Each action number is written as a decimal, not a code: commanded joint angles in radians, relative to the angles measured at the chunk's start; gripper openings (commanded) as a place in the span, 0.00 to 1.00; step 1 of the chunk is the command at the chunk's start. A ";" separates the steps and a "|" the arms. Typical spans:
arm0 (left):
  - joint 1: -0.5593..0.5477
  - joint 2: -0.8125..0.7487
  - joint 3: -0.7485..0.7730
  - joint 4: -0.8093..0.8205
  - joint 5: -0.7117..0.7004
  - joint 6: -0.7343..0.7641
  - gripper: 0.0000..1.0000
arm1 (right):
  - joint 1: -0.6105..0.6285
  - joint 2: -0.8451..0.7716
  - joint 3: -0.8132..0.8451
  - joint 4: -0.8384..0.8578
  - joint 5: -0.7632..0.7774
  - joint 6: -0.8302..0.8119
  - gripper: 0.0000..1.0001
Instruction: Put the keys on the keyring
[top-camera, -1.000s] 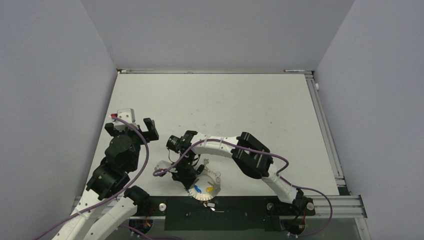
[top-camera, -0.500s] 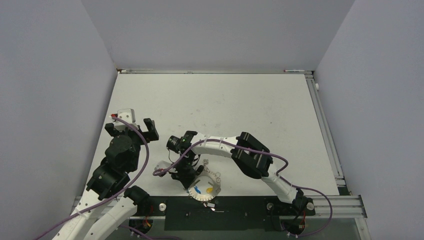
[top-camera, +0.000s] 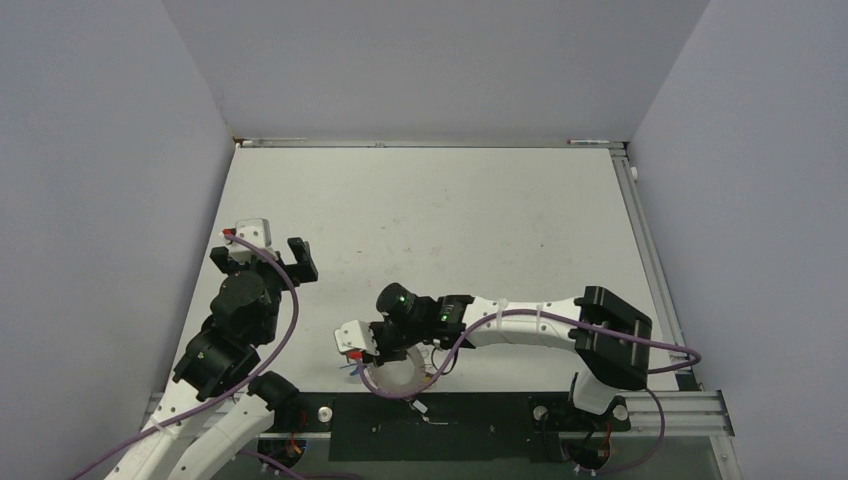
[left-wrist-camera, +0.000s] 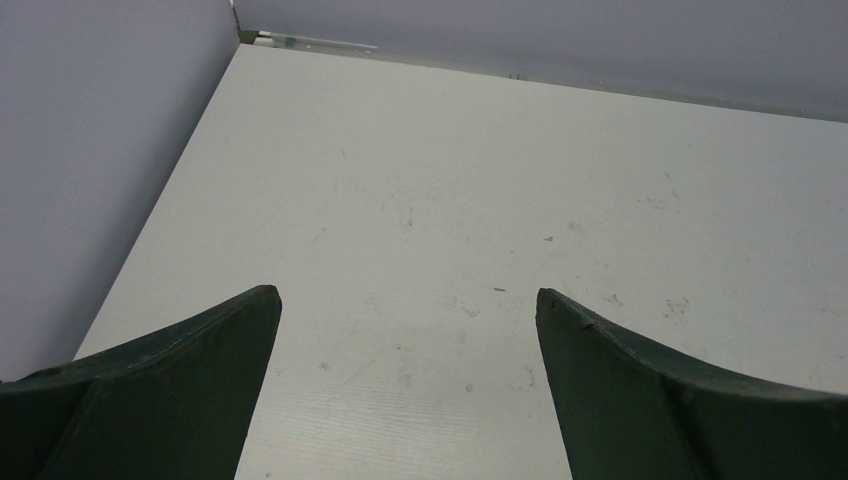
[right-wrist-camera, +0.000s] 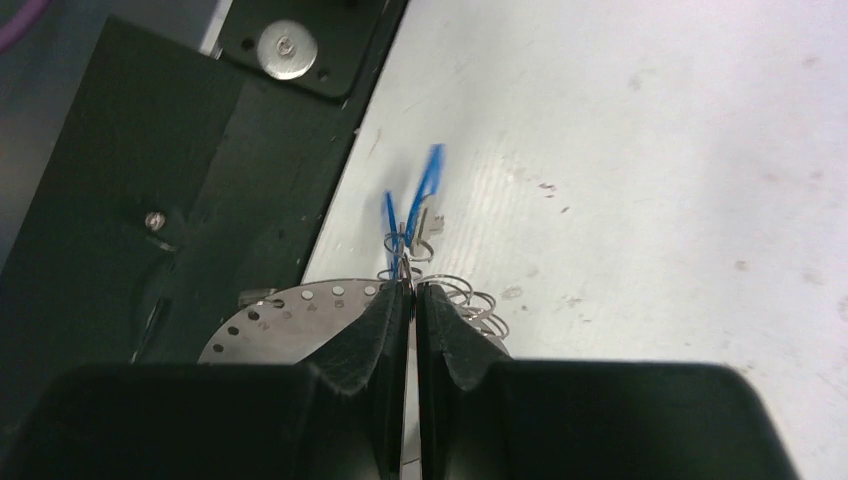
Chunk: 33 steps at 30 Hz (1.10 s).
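My right gripper (top-camera: 362, 354) (right-wrist-camera: 412, 287) is shut just above the table's near edge. Two blue-headed keys (right-wrist-camera: 424, 188) stick out past its tips, blurred, pinched by their small wire ring. In the top view the same keys (top-camera: 350, 368) show as a blue fleck left of the keyring (top-camera: 386, 389). The keyring (right-wrist-camera: 290, 310) is a silvery round piece with numbered holes. It lies flat under the fingers (right-wrist-camera: 375, 330), with small wire loops (right-wrist-camera: 468, 298) at its rim. My left gripper (top-camera: 270, 250) (left-wrist-camera: 408, 295) hangs open over bare table at the left, far from the keys.
The black mounting plate (top-camera: 430, 425) (right-wrist-camera: 150, 200) runs along the near edge, right beside the keyring. Grey walls enclose the table (top-camera: 450, 210) on three sides. A purple cable (top-camera: 450, 345) loops over the right arm.
The right arm rose and turned its gripper over about the same spot. Its gripper closed, and the blue keys moved from inside the keyring to its left side. The left arm stayed still.
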 joint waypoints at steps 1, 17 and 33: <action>-0.004 -0.012 -0.001 0.057 0.016 0.012 0.98 | 0.028 -0.120 -0.095 0.280 0.141 0.082 0.05; -0.028 -0.183 -0.108 0.247 0.379 0.112 0.99 | 0.056 -0.564 -0.383 0.540 0.344 0.194 0.05; -0.044 -0.130 -0.065 0.382 1.079 0.126 1.00 | 0.056 -0.968 -0.619 0.894 0.499 0.321 0.05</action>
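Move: The keyring's holed disc hangs from a small ring already pinched in the right hand's tips, its middle about 7 cm right, 1 cm back and 5 cm lower. The blue keys sit some 2 cm left, 1 cm back and 4 cm down; the yellow key about 12 cm right, 3 cm back and 5 cm down. From the left hand the disc is roughly 20 cm right, 18 cm back and 23 cm below. The right hand lifts the pinched keyring some 20 cm, drifting right; the open left swings about 13 cm rightward towards it. ##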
